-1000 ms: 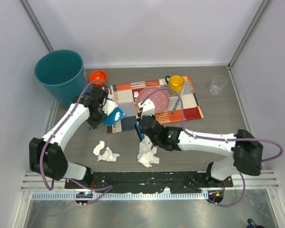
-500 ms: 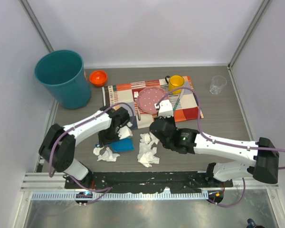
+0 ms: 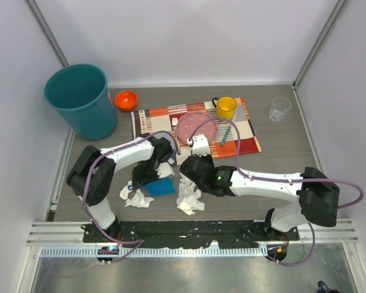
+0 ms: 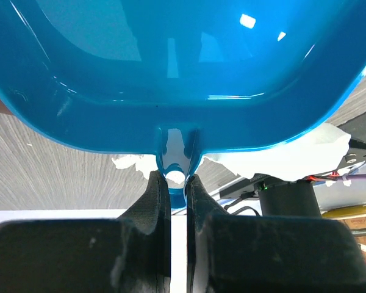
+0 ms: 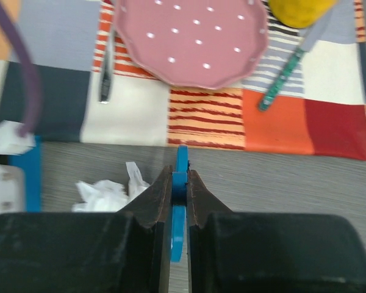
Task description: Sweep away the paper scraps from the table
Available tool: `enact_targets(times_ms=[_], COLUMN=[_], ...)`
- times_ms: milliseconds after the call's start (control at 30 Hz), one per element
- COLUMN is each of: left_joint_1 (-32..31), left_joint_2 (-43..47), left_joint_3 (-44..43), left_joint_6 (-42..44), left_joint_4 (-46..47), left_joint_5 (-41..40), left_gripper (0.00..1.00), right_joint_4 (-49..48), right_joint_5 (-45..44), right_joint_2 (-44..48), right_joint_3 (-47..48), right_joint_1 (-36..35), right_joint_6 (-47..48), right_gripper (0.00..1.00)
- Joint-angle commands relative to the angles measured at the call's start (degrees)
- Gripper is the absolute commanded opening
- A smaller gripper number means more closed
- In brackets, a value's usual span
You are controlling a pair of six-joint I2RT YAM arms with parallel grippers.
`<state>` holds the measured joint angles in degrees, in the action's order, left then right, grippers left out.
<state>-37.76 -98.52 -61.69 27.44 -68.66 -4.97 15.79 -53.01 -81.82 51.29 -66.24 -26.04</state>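
Note:
Several white paper scraps lie on the table (image 3: 280,159): one wad (image 3: 137,197) near the front left, a larger one (image 3: 190,197) in the middle, another (image 3: 165,169) by the left arm. My left gripper (image 3: 145,176) (image 4: 177,177) is shut on the handle of a blue dustpan (image 3: 162,186) (image 4: 171,73), which sits low between the wads. Paper (image 4: 293,149) shows under its rim. My right gripper (image 3: 187,167) (image 5: 180,183) is shut on a thin blue tool handle (image 5: 181,165), just above the middle wad; a scrap (image 5: 107,192) lies to its left.
A patchwork placemat (image 3: 244,137) carries a pink plate (image 3: 195,125), a yellow mug (image 3: 226,107) and cutlery (image 5: 287,76). A teal bin (image 3: 79,97) and an orange bowl (image 3: 126,97) stand at the back left, a clear cup (image 3: 280,108) at the back right.
My left arm brought the dustpan down from near the bin to the table between the scraps. My right gripper swung toward the placemat and came back over the middle wad.

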Motion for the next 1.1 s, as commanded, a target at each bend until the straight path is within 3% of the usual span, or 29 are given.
enact_targets(times_ms=[0,200,467,733,900,1067], left_joint_1=[-0.21,-0.21,0.05,5.14,5.33,5.59], left_joint_2=[-1.32,-2.03,-0.1,5.0,8.95,11.24], left_joint_3=[-2.2,-3.0,-3.26,-3.09,-0.98,-1.41], left_joint_6=[0.07,-0.46,-1.07,-2.3,-3.18,-3.89], left_joint_4=[1.51,2.04,3.01,6.69,9.25,9.78], left_joint_5=[-0.48,0.92,2.51,6.99,8.22,7.96], left_gripper=[0.0,0.0,0.0,0.0,0.0,0.0], right_joint_4=[-9.54,-18.86,-21.07,-16.42,-5.44,0.99], right_joint_5=[7.74,22.3,29.2,18.05,5.85,0.73], right_joint_2=[-2.55,-9.66,-13.89,-2.83,5.87,12.73], right_joint_3=[3.29,7.24,13.66,8.84,9.09,9.27], right_joint_1=[-0.29,-0.56,-1.53,-0.03,0.67,1.9], right_joint_6=[-4.19,-10.85,-13.42,-7.28,1.77,4.68], right_gripper=[0.01,0.01,0.01,0.01,0.01,0.01])
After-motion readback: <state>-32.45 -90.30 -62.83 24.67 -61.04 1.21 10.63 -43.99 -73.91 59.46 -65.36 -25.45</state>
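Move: The right hand, holding the brush, has the paper scrap it will sweep about 6 cm to its left, 7 cm back and 12 cm below; a second scrap lies some 7 cm behind that one, and the pink plate about 11 cm ahead and 2 cm left of the hand. The left hand holds the empty dustpan, and from it the first scrap is some 18 cm to the right, level with it and 3 cm lower; a crumpled scrap lies 6 cm behind this hand and 1 cm to its right. The right hand keeps its grip on the brush and sweeps level to the left for about 13 cm, rolling some 20 degrees so its left side rises, to push the nearer scrap into the dustpan, then lifts roughly 10 cm and swings back right by 8 or 9 cm. The left hand holds the pan nearly still on the table for the stroke, then, as the brush leaves, carries it about 3 cm forward and a little right and up, tipping the mouth side up some 15 degrees. ##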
